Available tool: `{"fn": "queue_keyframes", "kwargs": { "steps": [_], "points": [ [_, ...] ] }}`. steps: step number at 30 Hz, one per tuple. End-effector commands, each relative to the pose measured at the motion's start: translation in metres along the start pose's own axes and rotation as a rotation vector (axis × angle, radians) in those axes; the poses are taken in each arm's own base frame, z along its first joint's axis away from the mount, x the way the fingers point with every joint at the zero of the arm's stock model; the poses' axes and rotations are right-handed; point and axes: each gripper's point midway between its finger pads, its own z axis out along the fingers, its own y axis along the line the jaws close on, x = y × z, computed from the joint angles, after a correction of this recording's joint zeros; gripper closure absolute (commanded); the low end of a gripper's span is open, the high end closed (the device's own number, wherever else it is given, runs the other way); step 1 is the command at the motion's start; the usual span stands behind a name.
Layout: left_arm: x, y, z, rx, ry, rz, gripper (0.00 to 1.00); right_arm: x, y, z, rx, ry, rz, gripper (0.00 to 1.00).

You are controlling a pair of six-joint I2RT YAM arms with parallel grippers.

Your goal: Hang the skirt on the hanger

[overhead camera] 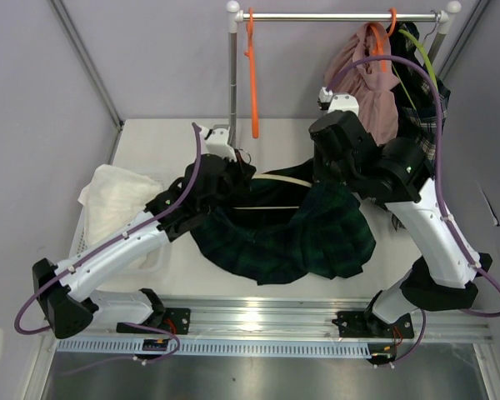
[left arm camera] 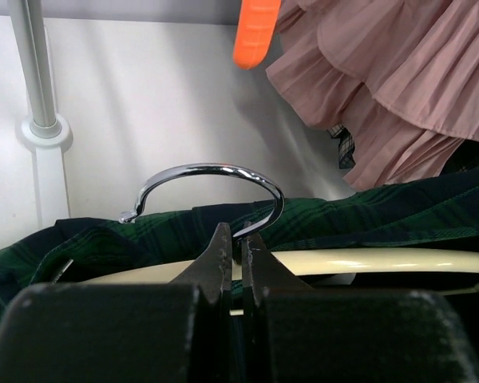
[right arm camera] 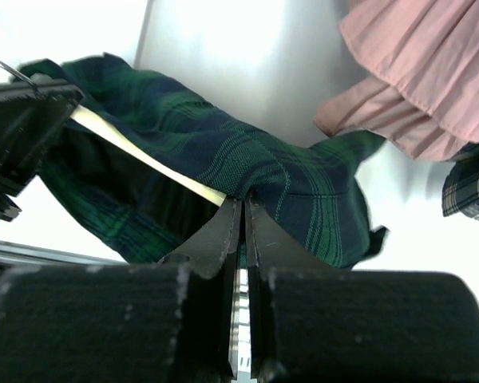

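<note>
A dark green plaid skirt is held up bunched over the middle of the table, draped over a cream hanger. My left gripper is shut on the neck of the hanger's chrome hook, with the cream bar running off to the right under the skirt. My right gripper is shut on a fold of the skirt, right where the hanger's arm slips under the cloth. In the top view the left gripper sits at the middle of the hanger and the right gripper at its right end.
A clothes rail on a pole stands at the back, carrying an empty orange hanger, a pink pleated skirt and a dark plaid garment. A white cloth lies in a basket at the left.
</note>
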Motion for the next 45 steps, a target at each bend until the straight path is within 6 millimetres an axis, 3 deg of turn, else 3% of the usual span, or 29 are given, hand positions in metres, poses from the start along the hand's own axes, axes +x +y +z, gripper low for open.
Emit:
{"fn": "queue_keyframes", "kwargs": {
  "steps": [1, 7, 11, 15, 19, 23, 30, 35, 45],
  "points": [
    [-0.031, -0.022, -0.02, 0.078, -0.06, 0.015, 1.0, -0.034, 0.002, -0.012, -0.031, -0.109, 0.068, 1.0],
    [-0.088, -0.039, -0.052, 0.125, -0.152, 0.001, 1.0, -0.018, 0.003, 0.002, -0.015, -0.077, 0.058, 1.0],
    [-0.105, -0.048, -0.064, 0.168, -0.174, -0.011, 1.0, -0.008, -0.004, 0.008, -0.01, -0.062, 0.071, 1.0],
    [-0.098, -0.057, -0.061, 0.211, -0.141, 0.0, 1.0, -0.005, -0.006, 0.003, -0.031, -0.063, 0.082, 1.0],
    [-0.086, -0.065, -0.053, 0.276, -0.092, 0.0, 1.0, 0.002, 0.006, -0.007, -0.158, -0.067, 0.064, 0.99],
    [-0.101, -0.067, -0.056, 0.317, -0.107, -0.014, 1.0, 0.009, 0.012, -0.014, -0.244, -0.082, 0.053, 0.98],
    [-0.121, -0.081, -0.065, 0.39, -0.106, 0.027, 1.0, 0.02, 0.001, -0.018, -0.231, -0.087, 0.054, 0.9],
    [-0.13, -0.09, -0.071, 0.437, -0.096, 0.071, 1.0, 0.022, -0.002, -0.027, -0.267, -0.11, 0.048, 0.77],
    [-0.112, -0.107, -0.074, 0.557, -0.022, 0.116, 1.0, 0.01, -0.001, -0.051, -0.373, -0.212, 0.036, 0.44]
  ]
}}
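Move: The hanger's right end, hidden in the skirt's waistband, sits some 2 cm left of the right fingers, level with them fore and aft, and about 2 cm below. From the left hand, holding the hanger at the base of its hook, that end lies about 16 cm right, 2 cm back and 1 cm below. The orange hanger's lower tip is roughly 9 cm ahead of the left hand, 3 cm right and 7 cm above. The cream hanger, still pinched under its hook, is raised about 9 cm by the left hand, drawn back some 4 cm and swung clockwise about 25 degrees. With the waistband over its right end, the right hand dips about 2 cm, then eases back some 4 cm, rolling its left side up while its fingers open about halfway and let go of the cloth. ##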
